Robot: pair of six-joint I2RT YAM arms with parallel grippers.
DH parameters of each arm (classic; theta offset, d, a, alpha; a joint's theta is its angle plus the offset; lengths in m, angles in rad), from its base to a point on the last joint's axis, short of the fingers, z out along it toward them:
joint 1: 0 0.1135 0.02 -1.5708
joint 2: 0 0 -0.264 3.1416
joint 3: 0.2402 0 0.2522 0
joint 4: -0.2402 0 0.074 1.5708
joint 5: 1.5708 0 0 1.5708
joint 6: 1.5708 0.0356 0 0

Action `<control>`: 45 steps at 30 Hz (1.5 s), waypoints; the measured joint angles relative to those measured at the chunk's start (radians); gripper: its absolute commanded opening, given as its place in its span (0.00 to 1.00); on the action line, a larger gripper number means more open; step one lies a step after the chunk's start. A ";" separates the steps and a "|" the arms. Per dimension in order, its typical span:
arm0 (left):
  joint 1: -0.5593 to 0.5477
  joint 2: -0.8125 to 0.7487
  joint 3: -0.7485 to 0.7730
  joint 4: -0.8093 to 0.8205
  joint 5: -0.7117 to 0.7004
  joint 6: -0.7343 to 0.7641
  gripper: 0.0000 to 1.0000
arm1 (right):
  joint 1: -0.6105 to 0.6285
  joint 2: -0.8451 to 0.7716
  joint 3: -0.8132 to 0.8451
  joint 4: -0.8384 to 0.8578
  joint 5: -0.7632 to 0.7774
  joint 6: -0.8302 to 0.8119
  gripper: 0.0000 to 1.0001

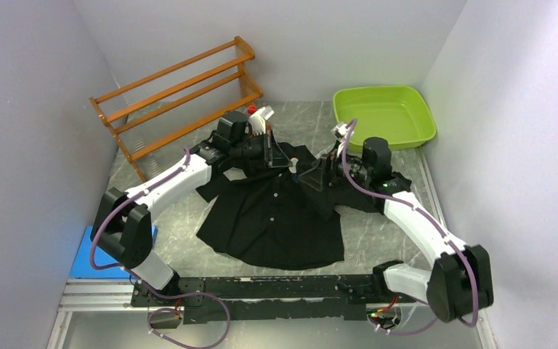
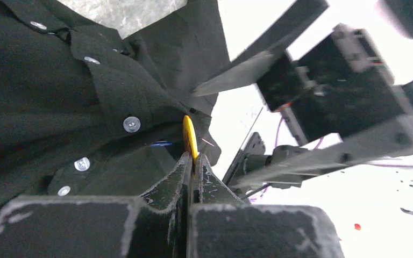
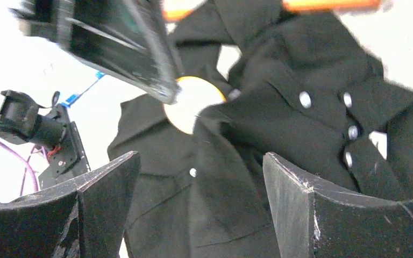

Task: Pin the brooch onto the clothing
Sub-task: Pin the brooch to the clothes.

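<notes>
The clothing (image 1: pixel 276 218) is a black collared shirt lying spread on the table, pale buttons down its front. My left gripper (image 2: pixel 193 158) is shut on the brooch (image 2: pixel 189 137), a thin yellow disc seen edge-on here, held up against a raised fold of the shirt (image 2: pixel 43 80) near the buttons. From the right wrist the brooch (image 3: pixel 191 102) shows as a pale round face, and a fold of the shirt (image 3: pixel 279 123) covers its lower right. My right gripper (image 3: pixel 201 161) stands wide open just short of that fold, nothing between its fingers. From above, the left gripper (image 1: pixel 280 163) and right gripper (image 1: pixel 318 174) meet over the collar area.
A wooden rack (image 1: pixel 182 87) stands at the back left and a green tub (image 1: pixel 385 113) at the back right. A small red object (image 1: pixel 252 109) lies behind the left wrist. A blue pad (image 1: pixel 91 254) lies by the left arm's base. Walls close in both sides.
</notes>
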 measured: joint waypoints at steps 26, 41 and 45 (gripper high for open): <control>0.003 -0.097 -0.019 -0.011 0.225 0.375 0.03 | -0.023 0.114 0.083 0.317 -0.392 0.123 0.58; 0.003 -0.145 -0.050 0.002 0.272 0.413 0.02 | -0.023 0.119 0.087 0.394 -0.422 0.172 0.53; 0.003 -0.161 -0.061 0.007 0.278 0.425 0.03 | -0.023 0.138 0.087 0.456 -0.448 0.216 0.45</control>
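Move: The left hand keeps the brooch pinched on edge about 2 cm right of its hand point. The shirt fold it is for lies some 3 cm right and 2 cm below, level forward. A blue patch is roughly 4 cm below, 1 cm back and right. From the open right hand, that fold is about 4 cm left, 1 cm ahead and 1 cm below; the brooch is 4 cm left, 2 cm ahead, at its height. Left draws the pinched brooch about 6 cm back and up as right rises some 7 cm beside it, narrowing. ##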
